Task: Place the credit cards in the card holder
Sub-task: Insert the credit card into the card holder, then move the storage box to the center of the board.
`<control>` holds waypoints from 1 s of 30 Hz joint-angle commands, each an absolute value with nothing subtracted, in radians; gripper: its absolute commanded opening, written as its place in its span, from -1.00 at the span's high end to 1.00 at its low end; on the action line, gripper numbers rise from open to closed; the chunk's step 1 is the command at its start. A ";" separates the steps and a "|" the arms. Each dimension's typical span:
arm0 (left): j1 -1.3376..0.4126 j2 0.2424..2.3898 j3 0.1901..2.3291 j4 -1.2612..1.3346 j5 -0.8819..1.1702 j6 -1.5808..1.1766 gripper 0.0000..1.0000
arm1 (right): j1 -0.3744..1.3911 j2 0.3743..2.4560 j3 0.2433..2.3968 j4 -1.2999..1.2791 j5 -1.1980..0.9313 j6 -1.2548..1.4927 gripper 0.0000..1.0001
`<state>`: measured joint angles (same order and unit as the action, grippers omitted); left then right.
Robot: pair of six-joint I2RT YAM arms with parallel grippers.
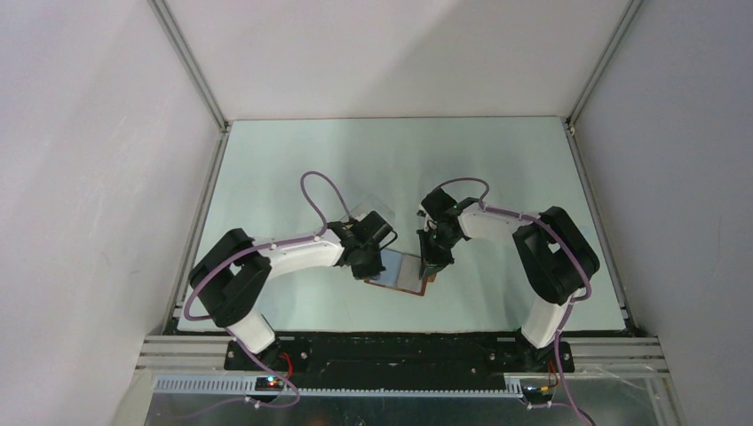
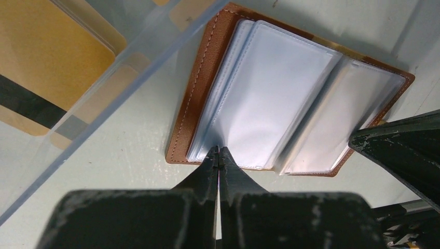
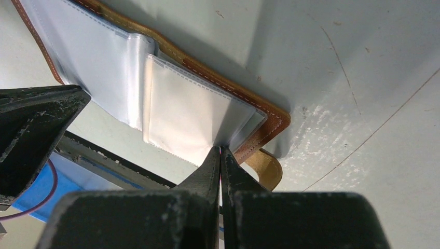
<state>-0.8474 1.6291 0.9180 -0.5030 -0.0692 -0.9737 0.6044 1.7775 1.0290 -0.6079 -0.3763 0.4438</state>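
Observation:
The card holder [image 1: 401, 271] [image 2: 205, 67] [image 3: 270, 116] lies open on the table, brown leather outside, clear grey-blue sleeves fanned upward. My left gripper [image 2: 218, 150] [image 1: 377, 260] is shut, pinching the near edge of one sleeve [image 2: 270, 93] at the holder's left half. On the other half, my right gripper [image 3: 220, 149] [image 1: 432, 266] is shut on the edge of a sleeve [image 3: 192, 119] near the corner with the snap tab [image 3: 267, 168]. The credit cards [image 2: 46, 57], orange-gold, one with a dark stripe, lie in a clear plastic box left of the holder.
The clear plastic box [image 2: 129, 57] stands close against the holder's left edge. Each wrist view shows the other arm's dark finger [image 2: 404, 150] [image 3: 31, 129] close by. White walls enclose the table [image 1: 497, 169] on three sides.

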 commanded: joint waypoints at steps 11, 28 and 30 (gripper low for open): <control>-0.828 1.503 1.054 -0.534 -0.060 -0.884 0.65 | 0.602 1.692 1.035 -0.587 -0.424 0.404 1.00; -0.495 1.078 0.731 -0.561 -0.083 -0.929 0.11 | 0.599 1.612 1.119 -0.572 -0.543 0.445 0.99; -0.472 1.064 0.710 -0.584 -0.106 -0.929 0.11 | 0.597 1.610 1.126 -0.569 -0.553 0.451 1.00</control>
<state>-0.5182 1.1110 0.7353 -0.5419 -0.0582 -0.9157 0.6044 1.6440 1.0794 -0.5900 -0.5159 0.4332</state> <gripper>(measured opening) 0.441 0.009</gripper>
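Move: The near credit card in the clear tray lies about 7 cm ahead and 9 cm left of the left hand, nearly level with its tips. The tray's far card is some 12 cm ahead and 3 cm left; the card holder's middle is 2 cm ahead and 4 cm right. From the right hand, the holder's middle lies about 6 cm left and 2 cm ahead, the near card about 18 cm left and 7 cm ahead. Both hands leave the open card holder: the left fingers, shut on the left page by its near edge, lift off, rise about 12 cm while moving forward, then swing some 10 cm left and dip towards the tray's near card, opening to nearly half as the wrist tips up and turns roughly 15 degrees counter-clockwise. The right hand, fingers kept shut, lifts off the right page's near outer corner and eases up about 6.5 cm, drifting left over that page with its tips swinging leftward. ##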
